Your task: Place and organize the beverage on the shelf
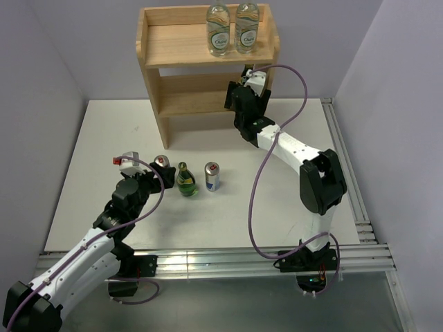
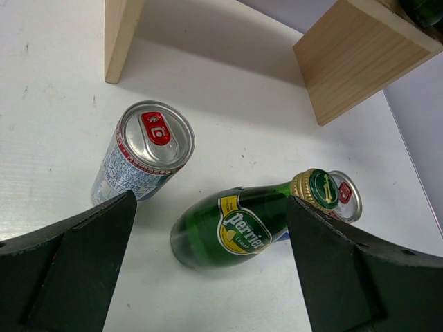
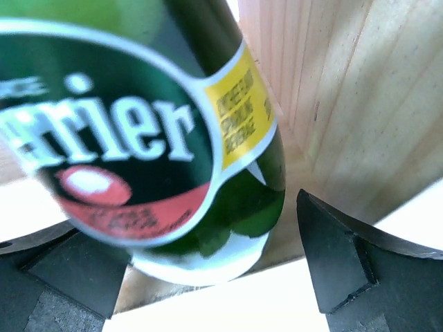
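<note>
The shelf (image 1: 176, 66) stands at the back of the table with two clear water bottles (image 1: 232, 29) on its top board. In the right wrist view a dark green glass bottle (image 3: 138, 138) stands upright on a pine board against the side panel (image 3: 346, 104). My right gripper (image 3: 208, 263) is open around its base, at the middle tier (image 1: 248, 86). On the table stand a second green bottle (image 2: 232, 228) and two slim cans (image 2: 142, 159) (image 2: 344, 195). My left gripper (image 2: 210, 207) hangs open just short of them, holding nothing.
The shelf's two feet (image 2: 121, 38) (image 2: 353, 59) stand on the white table behind the cans. An aluminium rail (image 1: 346, 166) runs along the table's right edge. A purple cable (image 1: 259, 180) loops over the right arm.
</note>
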You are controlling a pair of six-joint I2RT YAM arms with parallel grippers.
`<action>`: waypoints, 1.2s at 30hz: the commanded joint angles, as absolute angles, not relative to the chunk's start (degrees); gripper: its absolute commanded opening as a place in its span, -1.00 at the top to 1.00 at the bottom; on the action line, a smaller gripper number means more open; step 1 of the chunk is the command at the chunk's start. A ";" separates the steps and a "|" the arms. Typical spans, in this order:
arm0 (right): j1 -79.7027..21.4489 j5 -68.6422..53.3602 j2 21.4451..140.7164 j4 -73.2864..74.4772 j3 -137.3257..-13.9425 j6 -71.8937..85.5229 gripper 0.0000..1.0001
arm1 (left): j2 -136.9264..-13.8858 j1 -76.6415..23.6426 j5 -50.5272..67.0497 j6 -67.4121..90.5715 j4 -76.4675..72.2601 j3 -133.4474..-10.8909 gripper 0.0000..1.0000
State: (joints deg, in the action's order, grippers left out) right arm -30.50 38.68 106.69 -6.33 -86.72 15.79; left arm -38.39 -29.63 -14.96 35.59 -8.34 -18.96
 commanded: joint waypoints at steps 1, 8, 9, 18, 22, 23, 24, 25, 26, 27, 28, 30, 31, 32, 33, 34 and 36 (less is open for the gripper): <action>-31.81 40.78 102.22 -7.91 -85.87 15.73 -1.00 | -37.27 -29.79 -15.82 35.07 -9.84 -19.16 -0.93; -33.22 40.61 99.58 -8.26 -83.06 15.38 -1.00 | -36.04 -29.88 -15.73 35.16 -9.23 -19.16 -0.93; -33.40 40.78 98.80 -8.26 -82.71 15.38 -1.00 | -35.77 -29.80 -15.73 35.16 -9.14 -18.99 -0.93; -38.40 43.68 90.72 -8.00 -76.03 15.91 -1.00 | -35.86 -29.79 -15.73 35.24 -9.32 -18.98 -0.93; -43.14 46.31 85.53 -6.60 -72.00 16.87 -1.00 | -35.77 -29.79 -15.64 35.24 -9.32 -18.98 -0.93; -44.20 46.75 84.39 -5.90 -71.29 17.66 -1.00 | -35.77 -29.79 -15.64 35.24 -9.32 -18.90 -0.93; -46.65 46.93 82.20 -5.19 -70.58 18.45 -1.00 | -35.77 -29.88 -15.73 35.16 -9.32 -18.98 -0.93; -47.97 47.28 81.13 -3.53 -69.10 20.28 -1.00 | -35.86 -29.88 -15.82 35.16 -9.23 -18.98 -0.93; -49.47 47.81 79.99 -2.82 -68.13 21.17 -1.00 | -35.77 -29.80 -15.99 35.16 -9.05 -19.07 -0.93; -51.14 48.51 77.98 -1.68 -67.16 22.05 -1.00 | -35.86 -29.88 -16.00 35.16 -8.88 -19.25 -0.93; -54.81 48.69 77.18 -1.41 -65.15 23.97 -1.00 | -35.77 -29.80 -16.08 35.07 -8.88 -19.25 -0.93; -58.69 48.78 75.50 -0.45 -63.47 26.35 -1.00 | -35.51 -29.88 -16.61 35.16 -8.44 -19.42 -0.93; -62.45 48.08 75.32 -0.44 -62.33 28.46 -1.00 | -35.33 -29.80 -16.87 35.16 -7.92 -19.60 -0.94; -64.23 47.73 75.32 0.87 -61.79 29.26 -1.00 | -34.98 -29.88 -17.48 35.07 -7.48 -19.86 -0.94; -66.16 47.81 75.67 1.66 -61.53 30.57 -1.00 | -34.81 -29.88 -18.01 35.07 -6.95 -20.56 -0.95; -67.92 47.12 75.85 1.76 -60.57 32.06 -1.00 | -34.46 -29.88 -18.63 35.16 -5.38 -21.09 -0.98; -72.50 46.58 76.90 1.23 -59.68 33.30 -1.00 | -33.49 -29.88 -21.60 35.16 -3.44 -22.84 -0.99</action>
State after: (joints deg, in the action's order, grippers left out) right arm -68.49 46.00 76.23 -0.36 -61.17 27.86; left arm -35.14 -29.63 -17.39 35.62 -5.65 -19.11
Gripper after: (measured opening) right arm 0.998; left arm 0.991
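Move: Some 21 cm back from the right hand, 22 cm to its left and 17 cm below stands the green bottle on the table. The center can is about 19 cm back and 12 cm left of that hand, and the left can is 4 cm beyond the green bottle and 9 cm to its left. The shelved bottle stands only about 2 cm ahead of the open right fingers. From the left hand, the green bottle on the table lies 6 cm ahead, 7 cm right and 8 cm below. Backing the wide-open right fingers off the shelved bottle, slowly for the first 4 cm, the right hand then speeds up, sweeping back and left towards the cans and the green bottle on the table, about 27 cm back and 14 cm left in all. It rises some 5 cm before starting to sink, while the wrist swings about 30 degrees counter-clockwise. ##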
